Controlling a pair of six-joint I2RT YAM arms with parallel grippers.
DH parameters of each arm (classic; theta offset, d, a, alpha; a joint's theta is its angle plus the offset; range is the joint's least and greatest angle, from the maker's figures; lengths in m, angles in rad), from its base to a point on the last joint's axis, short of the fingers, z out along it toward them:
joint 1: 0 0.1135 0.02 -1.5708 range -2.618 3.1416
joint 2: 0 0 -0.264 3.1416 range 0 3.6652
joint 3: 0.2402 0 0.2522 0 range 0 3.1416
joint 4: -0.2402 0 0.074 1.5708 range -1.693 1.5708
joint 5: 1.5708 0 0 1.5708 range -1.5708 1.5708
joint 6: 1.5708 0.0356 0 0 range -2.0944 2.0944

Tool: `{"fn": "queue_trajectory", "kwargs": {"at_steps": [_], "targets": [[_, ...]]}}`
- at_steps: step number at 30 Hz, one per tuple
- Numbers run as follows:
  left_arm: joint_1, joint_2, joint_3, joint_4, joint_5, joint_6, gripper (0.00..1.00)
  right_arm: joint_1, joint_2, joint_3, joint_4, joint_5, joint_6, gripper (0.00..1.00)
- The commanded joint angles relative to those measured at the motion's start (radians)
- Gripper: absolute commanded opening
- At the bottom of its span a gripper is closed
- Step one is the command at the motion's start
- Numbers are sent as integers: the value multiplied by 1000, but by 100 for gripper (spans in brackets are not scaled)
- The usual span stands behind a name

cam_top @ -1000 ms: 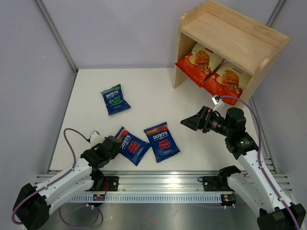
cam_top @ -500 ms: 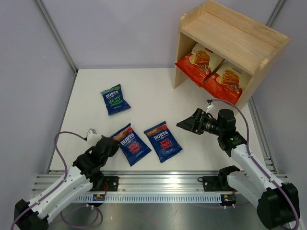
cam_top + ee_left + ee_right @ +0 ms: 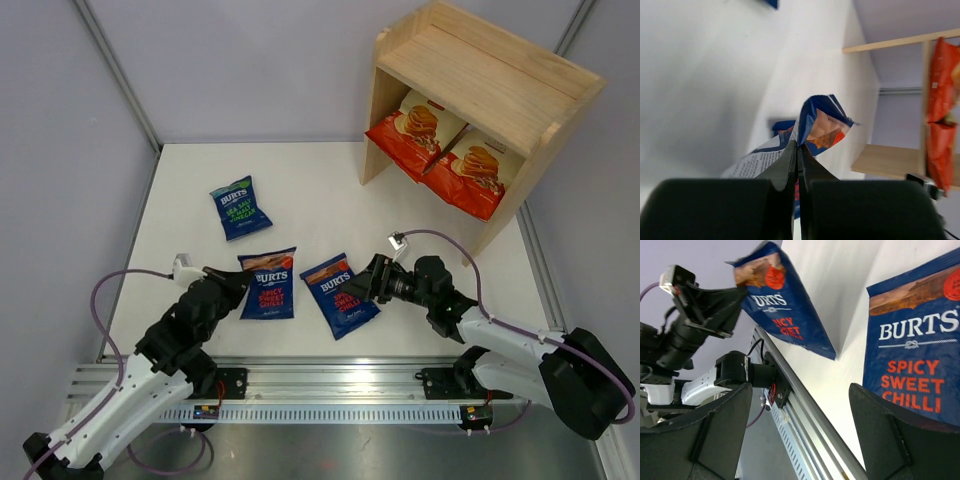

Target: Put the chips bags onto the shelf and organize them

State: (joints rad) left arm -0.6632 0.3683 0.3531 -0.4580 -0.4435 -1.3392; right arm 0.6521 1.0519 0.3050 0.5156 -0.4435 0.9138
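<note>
My left gripper (image 3: 234,284) is shut on the top corner of a dark blue red-lettered Burts bag (image 3: 268,283), which hangs lifted off the table; in the left wrist view the fingertips (image 3: 799,147) pinch its edge (image 3: 821,122). My right gripper (image 3: 363,287) is open and held well above a second red-lettered Burts bag (image 3: 338,297), which lies flat (image 3: 917,355) on the table. A green-lettered Burts bag (image 3: 239,208) lies farther back. Two cream-and-red Cassava bags (image 3: 412,127) (image 3: 473,172) lean in the lower tier of the wooden shelf (image 3: 490,72).
A metal rail (image 3: 330,375) with both arm bases runs along the table's near edge. Grey walls close the left side and the back. The shelf's top tier (image 3: 470,60) holds nothing. The right arm's cable (image 3: 440,236) loops above the table.
My left gripper closed on the Burts bag's corner and lifted and turned it. The right arm swung down and left to the second Burts bag, its jaws narrowing slightly.
</note>
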Motion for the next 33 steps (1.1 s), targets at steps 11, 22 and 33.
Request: {"fn": "queue_trajectory", "kwargs": {"at_steps": [11, 22, 33], "targets": [[2, 102, 250, 289, 250, 58, 0, 162, 180, 38, 472, 89, -217, 84], [-1, 121, 273, 355, 411, -54, 0, 165, 301, 157, 647, 13, -230, 78], [1, 251, 497, 283, 518, 460, 64, 167, 205, 191, 623, -126, -107, 11]]}}
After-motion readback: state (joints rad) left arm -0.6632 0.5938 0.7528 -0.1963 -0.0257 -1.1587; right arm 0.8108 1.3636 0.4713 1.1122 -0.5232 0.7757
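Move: The left gripper already holds a blue chilli bag by its upper left side, its middle about 4 cm right and 5 below the grip; the open right gripper lies some 22 cm to the right and 2 back. The green bag lies 22 cm ahead, 4 left, 14 below. From the right gripper the held bag is about 18 cm left, 2 ahead, 5 below; the second chilli bag, 3 left, 4 ahead, 14 below. Lift the left gripper with the bag about 15 cm and 8 to the right, towards the right gripper, swinging it clockwise. Bring the open right gripper some 8 cm left and 9 up, rolling about 30 degrees, and pinch the bag's right edge near its lower corner; then open the left fingers and let them rise off its top left. ##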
